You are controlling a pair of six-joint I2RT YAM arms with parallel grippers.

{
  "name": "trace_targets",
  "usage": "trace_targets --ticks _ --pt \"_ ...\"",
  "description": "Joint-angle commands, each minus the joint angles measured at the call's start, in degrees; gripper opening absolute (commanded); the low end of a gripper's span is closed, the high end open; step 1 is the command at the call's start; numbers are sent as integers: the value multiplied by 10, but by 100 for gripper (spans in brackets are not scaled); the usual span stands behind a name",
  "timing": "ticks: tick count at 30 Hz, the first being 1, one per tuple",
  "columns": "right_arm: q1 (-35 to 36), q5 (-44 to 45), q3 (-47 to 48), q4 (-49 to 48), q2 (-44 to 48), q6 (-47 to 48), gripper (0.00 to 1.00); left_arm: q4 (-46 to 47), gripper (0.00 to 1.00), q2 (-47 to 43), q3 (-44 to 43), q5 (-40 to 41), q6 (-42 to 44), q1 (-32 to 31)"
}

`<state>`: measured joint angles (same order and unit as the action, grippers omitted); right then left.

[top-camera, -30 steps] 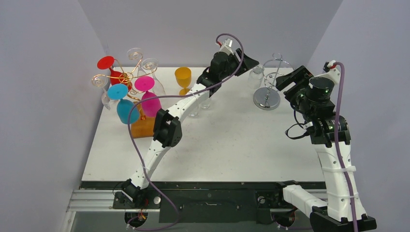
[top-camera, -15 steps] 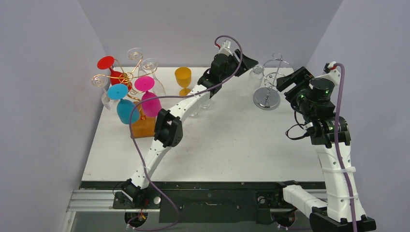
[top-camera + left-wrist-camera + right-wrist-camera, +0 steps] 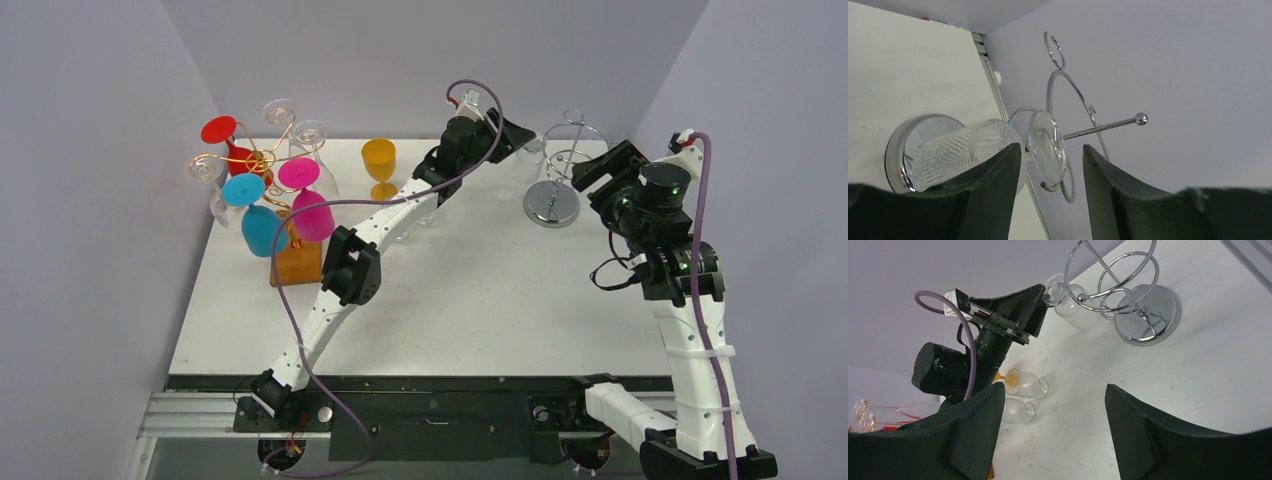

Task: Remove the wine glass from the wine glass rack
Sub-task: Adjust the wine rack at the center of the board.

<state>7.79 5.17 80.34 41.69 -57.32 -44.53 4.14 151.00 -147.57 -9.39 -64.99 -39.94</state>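
A clear wine glass (image 3: 528, 158) hangs upside down on the chrome wire rack (image 3: 552, 203) at the back right of the table. In the left wrist view its patterned bowl (image 3: 963, 150) lies behind my left finger, and its round foot (image 3: 1047, 145) sits between the jaws, close to the left finger with a gap to the right one. My left gripper (image 3: 1051, 147) is open around that foot, with the rack's rod (image 3: 1100, 127) beyond it. My right gripper (image 3: 598, 168) hovers open and holds nothing, just right of the rack (image 3: 1143, 315).
A gold wire rack (image 3: 262, 160) hung with coloured and clear glasses stands on an orange block (image 3: 297, 262) at the back left. An orange goblet (image 3: 379, 160) stands at the back centre. Two small clear glasses (image 3: 1025, 385) stand on the table under my left arm.
My left gripper has edged down, and its jaws have narrowed a little around the glass's foot. The right arm has not moved.
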Motion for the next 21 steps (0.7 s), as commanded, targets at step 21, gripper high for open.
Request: trace_targets --ticks 21 --pt "-9 -3 -13 -15 16 4 68 64 22 5 -2 -29 -65 -1"
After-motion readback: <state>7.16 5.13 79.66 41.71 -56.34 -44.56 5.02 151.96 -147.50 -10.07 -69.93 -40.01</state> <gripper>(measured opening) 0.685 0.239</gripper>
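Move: The clear wine glass hangs upside down just off the left fingertips, its foot in line with them; its middle is about 4 cm to the right and 6 cm below that hand. The rack base lies about 9 cm right and 25 cm down, and a clear glass standing on the board is some 22 cm left, 6 cm back and 22 cm down. From the right hand, the hanging glass is roughly 18 cm ahead, 4 cm left and 17 cm lower. The left hand nearly stays put, sinking about half a centimetre, while its fingers narrow around the glass's foot. ##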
